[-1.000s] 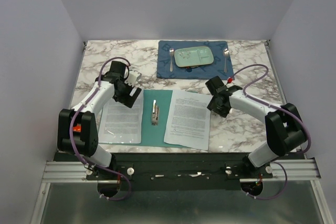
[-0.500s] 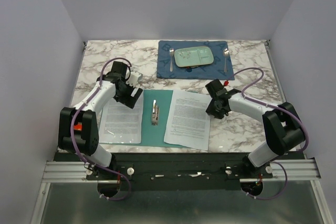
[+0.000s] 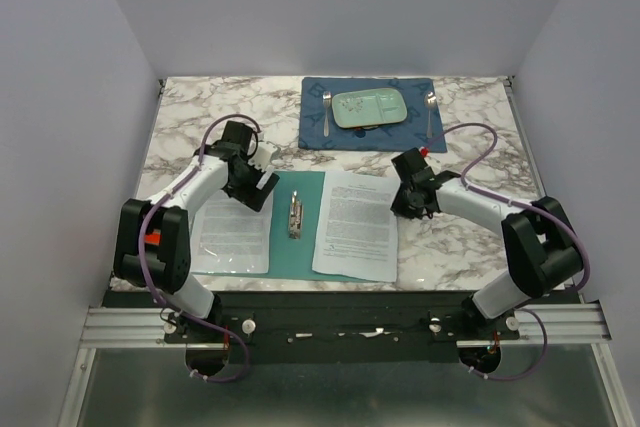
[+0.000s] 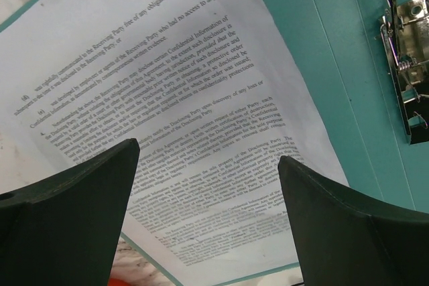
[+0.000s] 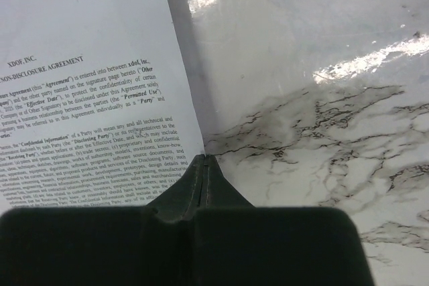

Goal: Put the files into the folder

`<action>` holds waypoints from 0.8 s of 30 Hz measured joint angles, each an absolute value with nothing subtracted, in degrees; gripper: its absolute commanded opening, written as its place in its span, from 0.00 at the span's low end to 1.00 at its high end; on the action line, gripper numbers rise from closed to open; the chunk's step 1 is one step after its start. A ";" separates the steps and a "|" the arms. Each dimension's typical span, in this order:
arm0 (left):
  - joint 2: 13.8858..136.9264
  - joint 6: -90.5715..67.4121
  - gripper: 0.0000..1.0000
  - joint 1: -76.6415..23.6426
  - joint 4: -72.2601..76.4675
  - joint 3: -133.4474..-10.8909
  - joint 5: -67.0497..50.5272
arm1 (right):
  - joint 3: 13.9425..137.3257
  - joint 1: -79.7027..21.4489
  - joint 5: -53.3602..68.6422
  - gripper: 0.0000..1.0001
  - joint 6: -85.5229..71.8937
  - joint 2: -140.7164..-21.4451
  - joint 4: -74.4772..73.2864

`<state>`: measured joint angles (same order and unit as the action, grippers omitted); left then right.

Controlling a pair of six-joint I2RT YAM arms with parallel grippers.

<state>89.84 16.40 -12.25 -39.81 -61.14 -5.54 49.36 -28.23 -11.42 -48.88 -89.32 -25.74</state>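
The teal folder [image 3: 285,247] lies open at the table's near middle, a metal clip [image 3: 296,215] on its centre. One file [image 3: 230,237] rests on the left leaf. My left gripper [image 3: 258,187] hovers open over that sheet's upper right; the left wrist view shows printed text [image 4: 154,98] between the spread fingers [image 4: 209,152] and teal card [image 4: 322,65] beside it. A second file [image 3: 355,227] covers the right leaf and overhangs onto the marble. My right gripper [image 3: 405,205] is shut at this sheet's right edge; in the right wrist view the paper [image 5: 87,98] runs into the closed tips [image 5: 204,157].
At the back a dark blue placemat [image 3: 315,132] carries a pale green plate [image 3: 369,107], a fork [image 3: 327,112] and a spoon [image 3: 430,112]. Bare marble table [image 3: 200,117] shows at the left and beside the right sheet [image 5: 301,132]. The clip [image 4: 405,65] sits right of the left fingers.
My right gripper has closed from open to shut at the right sheet's edge, shifting slightly left. The left gripper has moved a little right over the left sheet, still open.
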 measured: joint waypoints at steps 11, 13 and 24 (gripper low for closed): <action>90.48 15.99 0.99 -14.13 -38.74 -60.05 -4.80 | 51.22 -31.40 -10.17 0.00 -46.48 -89.84 -23.83; 90.48 15.97 0.99 -14.15 -38.57 -59.90 -4.54 | 52.01 -32.38 -10.09 0.01 -46.52 -90.50 -23.59; 90.48 15.99 0.99 -14.35 -38.15 -58.89 -4.27 | 56.29 -35.42 -9.52 0.01 -46.72 -94.98 -23.38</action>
<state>90.48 15.99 -14.35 -38.15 -58.89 -4.27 56.29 -35.42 -9.52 -46.72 -94.98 -23.38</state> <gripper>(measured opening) 0.988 0.009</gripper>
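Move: The right hand already pinches the right edge of the right-hand file, whose middle is about 10 cm to its left and 3 cm back. The bare metal clip on the folder's spine stands some 25 cm to its left and 1 cm back; the folder's right half, where the file is going, is centred about 15 cm left and 3 cm back. From the left hand, that half lies roughly 18 cm right, 8 cm back and 5 cm lower. Dragging the file by its edge, the right hand slides about 6 cm to its left towards the clip and folder spine, creeping a centimetre forward and staying low, up roughly 1 cm. The closed fingers keep their pinch as the wrist turns some 10 degrees counter-clockwise, swinging the sheets square with the folder. ##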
